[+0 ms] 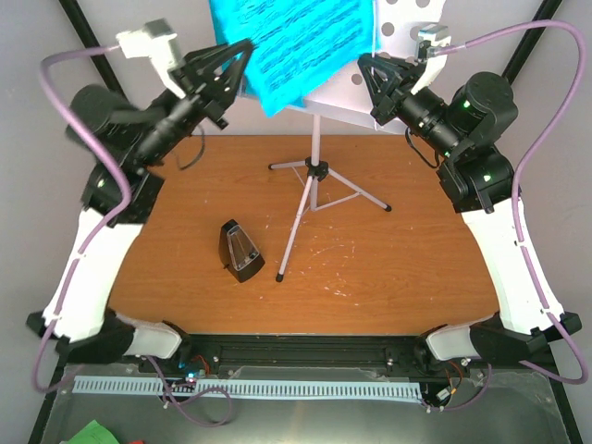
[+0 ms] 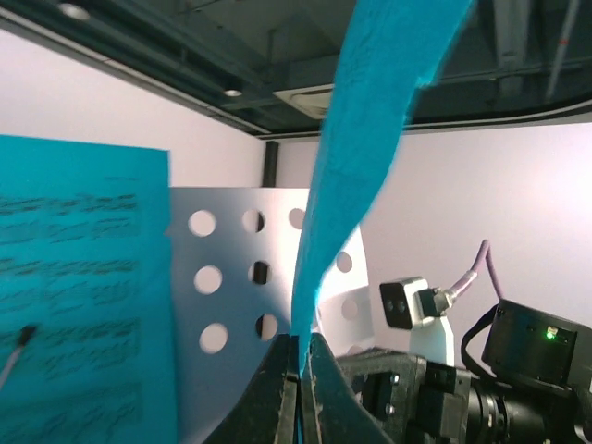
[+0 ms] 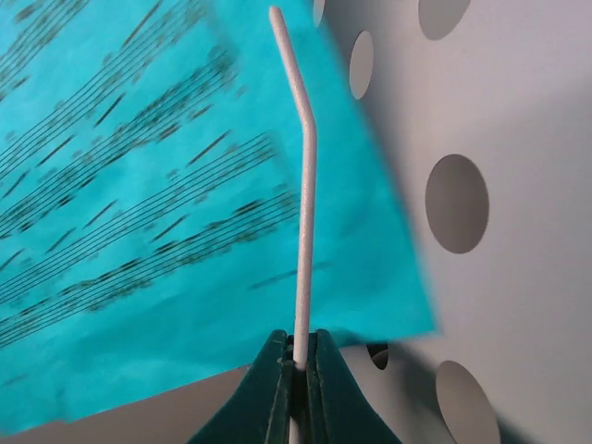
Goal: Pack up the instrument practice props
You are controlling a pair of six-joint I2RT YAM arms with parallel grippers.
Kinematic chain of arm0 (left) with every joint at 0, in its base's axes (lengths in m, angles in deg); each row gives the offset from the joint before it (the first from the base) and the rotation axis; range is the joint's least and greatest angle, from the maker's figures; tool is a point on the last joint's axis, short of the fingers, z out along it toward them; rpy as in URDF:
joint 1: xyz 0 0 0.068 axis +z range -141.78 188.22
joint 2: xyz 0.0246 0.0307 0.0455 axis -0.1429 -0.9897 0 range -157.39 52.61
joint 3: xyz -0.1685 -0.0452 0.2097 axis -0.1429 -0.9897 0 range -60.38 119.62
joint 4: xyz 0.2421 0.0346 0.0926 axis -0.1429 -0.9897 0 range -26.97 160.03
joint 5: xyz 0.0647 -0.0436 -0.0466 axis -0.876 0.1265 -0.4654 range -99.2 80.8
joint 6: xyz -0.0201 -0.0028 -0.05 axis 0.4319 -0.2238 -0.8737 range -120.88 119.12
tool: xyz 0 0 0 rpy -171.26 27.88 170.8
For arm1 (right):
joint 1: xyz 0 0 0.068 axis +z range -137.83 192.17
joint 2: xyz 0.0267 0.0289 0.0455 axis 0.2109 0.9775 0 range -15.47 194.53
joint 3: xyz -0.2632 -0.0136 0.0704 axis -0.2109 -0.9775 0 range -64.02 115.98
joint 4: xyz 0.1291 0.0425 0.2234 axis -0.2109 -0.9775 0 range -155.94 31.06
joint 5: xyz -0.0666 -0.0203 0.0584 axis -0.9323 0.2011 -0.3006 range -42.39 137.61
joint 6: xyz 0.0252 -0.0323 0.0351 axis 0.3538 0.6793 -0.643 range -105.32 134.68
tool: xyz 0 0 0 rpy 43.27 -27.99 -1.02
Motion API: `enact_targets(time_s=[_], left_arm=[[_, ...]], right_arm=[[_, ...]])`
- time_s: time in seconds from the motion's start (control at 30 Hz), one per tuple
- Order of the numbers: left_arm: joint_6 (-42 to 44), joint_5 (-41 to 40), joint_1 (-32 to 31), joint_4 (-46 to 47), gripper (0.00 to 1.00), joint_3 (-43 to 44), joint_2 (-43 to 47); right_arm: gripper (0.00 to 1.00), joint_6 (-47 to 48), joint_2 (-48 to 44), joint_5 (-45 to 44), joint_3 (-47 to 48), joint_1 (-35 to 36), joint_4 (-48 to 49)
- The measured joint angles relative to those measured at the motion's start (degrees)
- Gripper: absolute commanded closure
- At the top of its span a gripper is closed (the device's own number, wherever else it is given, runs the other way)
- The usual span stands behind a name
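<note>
The grey tripod music stand (image 1: 314, 166) stands at the table's back middle, its perforated tray (image 1: 400, 23) carrying cyan sheet-music pages (image 1: 287, 42). My left gripper (image 1: 242, 51) is shut on the edge of one cyan page (image 2: 370, 120), which curls upward from the jaws (image 2: 302, 344); another page (image 2: 83, 277) lies flat on the tray (image 2: 231, 250). My right gripper (image 1: 367, 67) is shut on a thin grey retainer wire (image 3: 303, 185) of the stand, the wire rising from the jaws (image 3: 298, 344) across a cyan page (image 3: 139, 231). The black pyramid metronome (image 1: 240, 250) stands on the table.
The brown table (image 1: 416, 268) has the stand's three legs spread across its middle. A ribbed rail (image 1: 250, 387) runs along the near edge, and a green scrap (image 1: 92, 433) lies below it at the left. The right arm's wrist camera (image 2: 407, 301) is close in front of the tray.
</note>
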Motion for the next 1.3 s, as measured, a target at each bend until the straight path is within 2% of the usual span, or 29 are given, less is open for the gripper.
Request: enact_targets(time_s=[0.07,0.23,0.33,0.47,0.6,0.73,0.87,0.97,1.17,1.3], left_arm=[[0.4,-3.2,0.0,-0.8,1.0,-4.9,5.2],[0.3,-7.3,0.0,-2.3,1.0,-16.9,15.9],[0.2,-6.1,0.0,-3.9,1.0,-22.8,21.2],[-0.2,-0.4,0.0,-6.2,1.0,-28.1,26.5],[-0.9,6.2,0.0,-7.1,1.0,-34.2,31.4],[-2.4,14.5,0.0,-6.9,1.0,-41.2,35.6],[-5.0,20.7,0.0,-6.6,1.0,-49.2,36.6],[-7.4,23.3,0.0,-6.1,1.0,-56.5,36.5],[-13.9,27.6,-0.5,0.5,1.0,-70.0,31.7],[-16.1,26.5,-5.9,3.8,1.0,-73.7,23.7]], right_arm=[[0.97,0.0,-0.1,-0.1,-0.2,0.0,0.3],[0.88,-0.2,-0.1,-0.1,-0.5,0.0,0.6],[0.75,-0.3,-0.1,-0.4,-0.9,0.0,0.6],[0.7,-0.2,-0.1,-1.0,-0.9,0.1,0.8],[0.47,-0.1,-0.4,-1.1,-1.2,0.1,0.7],[0.18,0.4,-2.0,-1.0,-2.3,0.2,0.6],[0.04,0.6,-5.4,-1.2,-4.6,0.3,0.7],[0.0,1.2,-9.0,-1.5,-7.0,0.3,0.7],[0.0,3.3,-16.8,-2.4,-12.3,0.3,0.7],[0.0,5.4,-20.5,-2.4,-14.5,0.3,-0.4]])
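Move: The left hand already pinches the edge of the blue sheet. The open patch of table it is taken to lies roughly 9 cm back, 12 cm to its right and 66 cm below; the metronome stands about 5 cm back and 6 cm left, some 61 cm down. The right hand's pads still hold the stand's white clip rod; the holed desk's middle is roughly 6 cm ahead, 8 cm left, about level. The left fingers keep their pinch on the blue sheet and draw it back and a little left, clear of the stand, then sink about 40 cm towards the table right of the metronome, easing rightward as they swing round to point straight right. The right fingers open wide, let go of the clip rod, and back off from the desk some 10 cm and half as far right. ##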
